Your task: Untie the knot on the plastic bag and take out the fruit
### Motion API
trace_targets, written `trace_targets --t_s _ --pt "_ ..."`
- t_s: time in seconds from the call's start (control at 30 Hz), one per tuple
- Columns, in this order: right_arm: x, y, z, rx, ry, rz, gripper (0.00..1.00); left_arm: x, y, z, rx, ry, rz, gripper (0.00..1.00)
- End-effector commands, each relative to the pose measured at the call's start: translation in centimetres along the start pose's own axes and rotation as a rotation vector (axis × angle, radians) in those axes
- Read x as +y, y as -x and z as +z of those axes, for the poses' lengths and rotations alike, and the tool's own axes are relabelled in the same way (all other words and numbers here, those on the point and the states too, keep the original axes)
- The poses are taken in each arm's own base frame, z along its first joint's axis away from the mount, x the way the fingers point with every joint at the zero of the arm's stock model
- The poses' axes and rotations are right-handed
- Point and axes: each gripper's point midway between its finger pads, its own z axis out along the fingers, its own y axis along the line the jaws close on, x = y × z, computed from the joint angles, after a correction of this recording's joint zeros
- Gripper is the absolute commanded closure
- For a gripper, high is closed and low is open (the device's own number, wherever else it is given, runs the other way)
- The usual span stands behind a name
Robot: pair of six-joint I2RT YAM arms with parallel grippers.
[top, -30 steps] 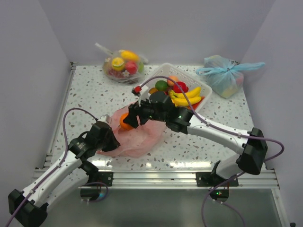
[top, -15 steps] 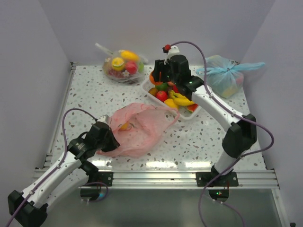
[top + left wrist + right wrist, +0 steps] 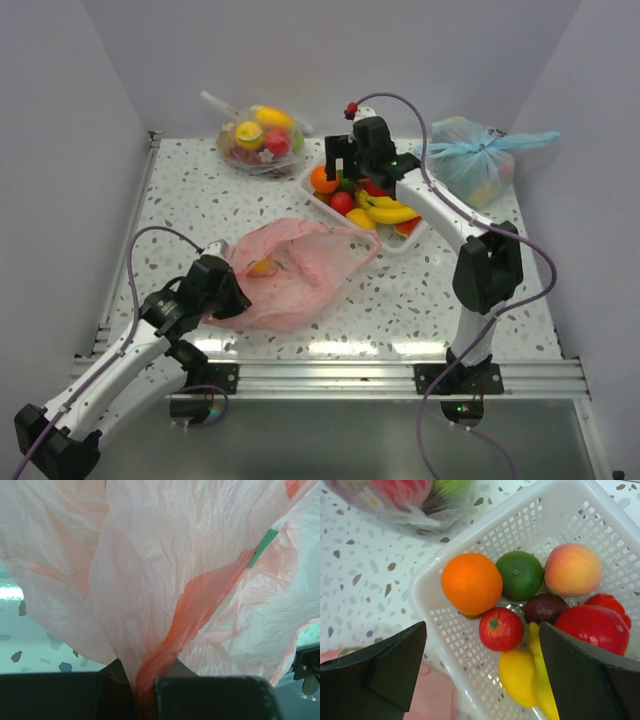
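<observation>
The pink plastic bag (image 3: 295,278) lies crumpled mid-table with its mouth toward the basket. One handle loop (image 3: 358,243) trails loose, and the knot is out of view. My left gripper (image 3: 232,300) is shut on the bag's near-left edge; in the left wrist view the pink film (image 3: 165,580) fans up from my pinched left gripper (image 3: 145,692). A small yellow-orange fruit (image 3: 262,267) shows through the bag. My right gripper (image 3: 340,160) hangs open over the white basket (image 3: 312,200). An orange (image 3: 471,583) rests in the basket, free of the open right gripper (image 3: 482,680).
The basket (image 3: 427,605) also holds a lime (image 3: 519,575), a peach (image 3: 572,570), a red apple (image 3: 501,628), a lemon (image 3: 518,676) and bananas (image 3: 388,212). A clear bag of fruit (image 3: 258,140) sits back left, a light blue bag (image 3: 475,160) back right.
My right arm carried the orange from the pink bag to the basket, then opened and left it there. The left gripper kept its hold on the bag.
</observation>
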Motion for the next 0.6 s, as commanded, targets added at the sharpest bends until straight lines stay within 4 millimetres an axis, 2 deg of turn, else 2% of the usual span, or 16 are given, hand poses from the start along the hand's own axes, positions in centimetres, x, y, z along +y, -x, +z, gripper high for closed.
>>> trace_targets --t_s 0.0,0.03,0.07,0.1,0.13,0.17,0.2,0.23,0.27,0.3,0.33,0.4,0.43,0.47,0.53,0.57 --pt "3.9 4.5 -8.5 -0.144 0.178 -0.038 0.03 -1.2 2.8 -1.3 -0.078 0.0 0.028 1.0" --pt "5.1 2.7 -9.2 -0.12 0.212 -0.072 0.03 -1.4 3.1 -1.5 -0.084 0.002 0.041 1.0" --pt "6.3 3.4 -11.8 -0.164 0.264 -0.087 0.03 -1.6 3.5 -1.6 -0.092 0.004 0.049 1.0" --pt "7.8 1.5 -12.5 -0.139 0.305 -0.124 0.03 -2.2 4.5 -2.0 -0.114 0.003 0.071 1.0" --pt "8.6 0.6 -13.2 -0.13 0.33 -0.143 0.03 -2.5 5.1 -2.1 -0.124 0.007 0.084 1.0" --pt "9.5 0.1 -14.2 -0.138 0.358 -0.153 0.03 -2.7 5.7 -2.3 -0.134 0.013 0.097 1.0" --pt "10.1 0.0 -15.7 -0.155 0.393 -0.163 0.03 -3.5 7.2 -2.9 -0.163 0.024 0.109 1.0" --pt "11.0 -2.1 -16.1 -0.124 0.428 -0.18 0.03 -3.9 8.1 -3.3 -0.175 0.029 0.138 1.0" --pt "11.8 -2.5 -16.7 -0.127 0.469 -0.179 0.03 -4.6 8.9 -3.7 -0.184 0.026 0.151 1.0" --pt "12.2 -2.6 -17.9 -0.142 0.501 -0.175 0.03 -6.1 10.4 -4.8 -0.198 0.011 0.162 1.0" --pt "12.6 -4.3 -18.0 -0.116 0.523 -0.179 0.04 -6.8 10.9 -5.3 -0.199 0.001 0.182 1.0" --pt "13.1 -4.7 -19.2 -0.132 0.565 -0.17 0.04 -8.2 11.8 -6.4 -0.203 -0.031 0.193 1.0" --pt "13.0 -5.9 -19.0 -0.107 0.573 -0.162 0.04 -8.4 11.8 -6.5 -0.198 -0.036 0.194 1.0" --pt "13.0 -6.1 -19.1 -0.109 0.578 -0.156 0.04 -8.3 11.6 -6.5 -0.194 -0.039 0.191 1.0" --pt "13.0 -7.7 -18.7 -0.07 0.586 -0.148 0.04 -7.1 10.1 -5.5 -0.165 -0.021 0.18 1.0" --pt "13.2 -8.2 -18.6 -0.054 0.594 -0.146 0.05 -5.8 8.7 -4.5 -0.134 -0.001 0.174 1.0"
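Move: The last fruit, a yellow-orange peach inside the pink bag, lies about 22 cm back from the right hand, 20 cm to its left and 17 cm below. Close under that hand are the orange in the basket, some 4 cm left and 1 cm ahead, and the red apple, about 6 cm back and straight below. From the left hand the peach is roughly 11 cm ahead, 1 cm right and 6 cm lower. Still pinching the bag's edge, the left fingers pull it up about 13 cm and forward some 7 cm, the hand tipping its fingers upward. The wide-open right hand leaves the basket, sweeping back 22 cm and a little left towards the bag; it rises first, then sinks part-way over the mouth and turns about 30 degrees counter-clockwise. ##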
